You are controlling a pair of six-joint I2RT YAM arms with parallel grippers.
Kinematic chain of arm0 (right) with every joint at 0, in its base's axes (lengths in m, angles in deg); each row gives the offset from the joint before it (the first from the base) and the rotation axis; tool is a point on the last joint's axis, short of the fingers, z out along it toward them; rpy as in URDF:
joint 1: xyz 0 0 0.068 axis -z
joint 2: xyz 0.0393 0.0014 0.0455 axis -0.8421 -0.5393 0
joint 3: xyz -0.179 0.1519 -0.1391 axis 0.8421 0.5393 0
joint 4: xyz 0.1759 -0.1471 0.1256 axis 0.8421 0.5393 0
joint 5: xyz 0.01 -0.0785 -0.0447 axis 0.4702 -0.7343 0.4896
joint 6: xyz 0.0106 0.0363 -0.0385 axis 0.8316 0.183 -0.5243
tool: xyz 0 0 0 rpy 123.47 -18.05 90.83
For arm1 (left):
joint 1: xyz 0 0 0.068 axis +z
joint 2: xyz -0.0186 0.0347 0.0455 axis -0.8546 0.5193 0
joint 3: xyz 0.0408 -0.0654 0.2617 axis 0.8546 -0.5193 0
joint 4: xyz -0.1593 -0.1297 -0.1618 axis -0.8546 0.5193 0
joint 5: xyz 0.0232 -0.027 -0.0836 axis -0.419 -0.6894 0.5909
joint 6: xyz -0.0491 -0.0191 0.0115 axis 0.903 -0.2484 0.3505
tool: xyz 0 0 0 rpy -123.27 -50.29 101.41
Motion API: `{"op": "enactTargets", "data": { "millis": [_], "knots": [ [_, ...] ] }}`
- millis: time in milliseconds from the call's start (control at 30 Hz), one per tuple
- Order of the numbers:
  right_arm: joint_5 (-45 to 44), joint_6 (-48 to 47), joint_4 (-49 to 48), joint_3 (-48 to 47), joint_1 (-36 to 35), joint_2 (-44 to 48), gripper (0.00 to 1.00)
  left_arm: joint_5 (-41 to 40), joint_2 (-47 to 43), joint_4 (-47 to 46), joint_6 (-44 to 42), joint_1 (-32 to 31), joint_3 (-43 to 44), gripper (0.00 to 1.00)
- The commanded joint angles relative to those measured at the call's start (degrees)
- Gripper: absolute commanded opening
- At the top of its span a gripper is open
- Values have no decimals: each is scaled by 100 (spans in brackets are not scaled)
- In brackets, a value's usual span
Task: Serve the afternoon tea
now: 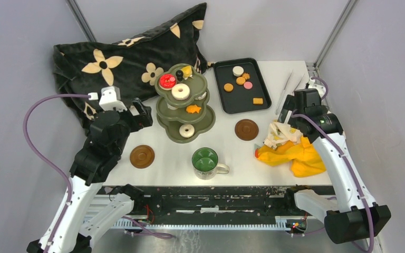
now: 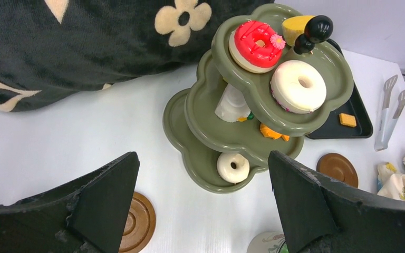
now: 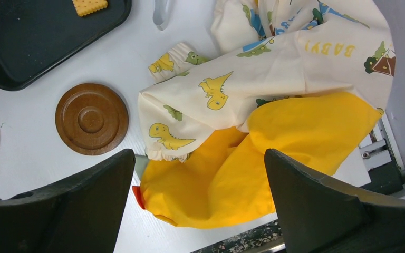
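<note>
The olive-green three-tier stand (image 1: 209,122) (image 2: 190,113) with its black knob (image 2: 317,28) stands mid-table. Its top tier carries a red donut (image 1: 167,80) (image 2: 256,42), a white donut (image 1: 181,91) (image 2: 299,85) and a yellow cake (image 2: 294,27). An orange pastry (image 2: 270,132) lies on the middle tier and a small white donut (image 1: 186,130) (image 2: 233,167) on the bottom tier. The green-lined mug (image 1: 206,161) is near the front, with brown saucers left (image 1: 142,156) and right (image 1: 246,129) (image 3: 91,118). My left gripper (image 1: 141,114) (image 2: 202,158) hangs open and empty left of the stand. My right gripper (image 1: 293,113) (image 3: 198,153) is open above the yellow cloth.
A black tray (image 1: 232,101) at the back holds several small pastries. Metal tongs (image 1: 287,87) (image 2: 390,110) lie to its right. The yellow cloth (image 1: 295,155) (image 3: 274,153) with a dinosaur-print cloth (image 3: 227,89) sits front right. A dark flowered pillow (image 1: 121,58) fills the back left.
</note>
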Motion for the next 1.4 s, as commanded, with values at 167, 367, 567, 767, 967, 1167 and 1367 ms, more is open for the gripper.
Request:
{"op": "enactTargets", "data": {
  "millis": [167,367,567,767,967,1167,1367],
  "knots": [
    [-191,33,-299,158,12,217,100,-51,-151,-40,36,35,73,99],
    [-180,59,-241,110,12,181,100,26,-133,-29,-21,31,62,99],
    [840,-42,-564,318,2,399,99,822,-230,161,-317,35,-167,99],
    [2075,146,-1129,919,-298,594,99,1312,-507,407,73,23,-748,99],
    [1895,442,-1182,1209,-1454,457,99,394,-479,1026,874,17,-833,99],
    [1714,645,-1268,1221,-1808,378,99,-855,222,1893,2846,24,-1225,99],
    [1554,566,-1220,1079,-1818,513,99,-2064,836,2526,3550,248,-968,100]
  ]
}}
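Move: The grey cup with the black handle stands about 21 cm left of the left hand, 3 cm back and some 27 cm lower. The left coaster is level with that hand and 8 cm left, the tiered stand 16 cm ahead and 10 cm right. The green mug lies about 26 cm left of the right hand, 6 cm back and 14 cm down. The right coaster is 9 cm ahead, 12 cm left; the yellow cloth 4 cm back, 5 cm right, both nearly 20 cm below. Down goes the left hand, about 16 cm in all and a little back, easing right at first and then swinging left over the left coaster area towards the grey cup, while it tips down and turns counter-clockwise. The right hand sweeps some 14 cm left, sinking about 5 cm and drawing slightly back, off the yellow cloth towards the green mug, turning roughly 25 degrees counter-clockwise. Both grippers stay wide open and touch nothing. ##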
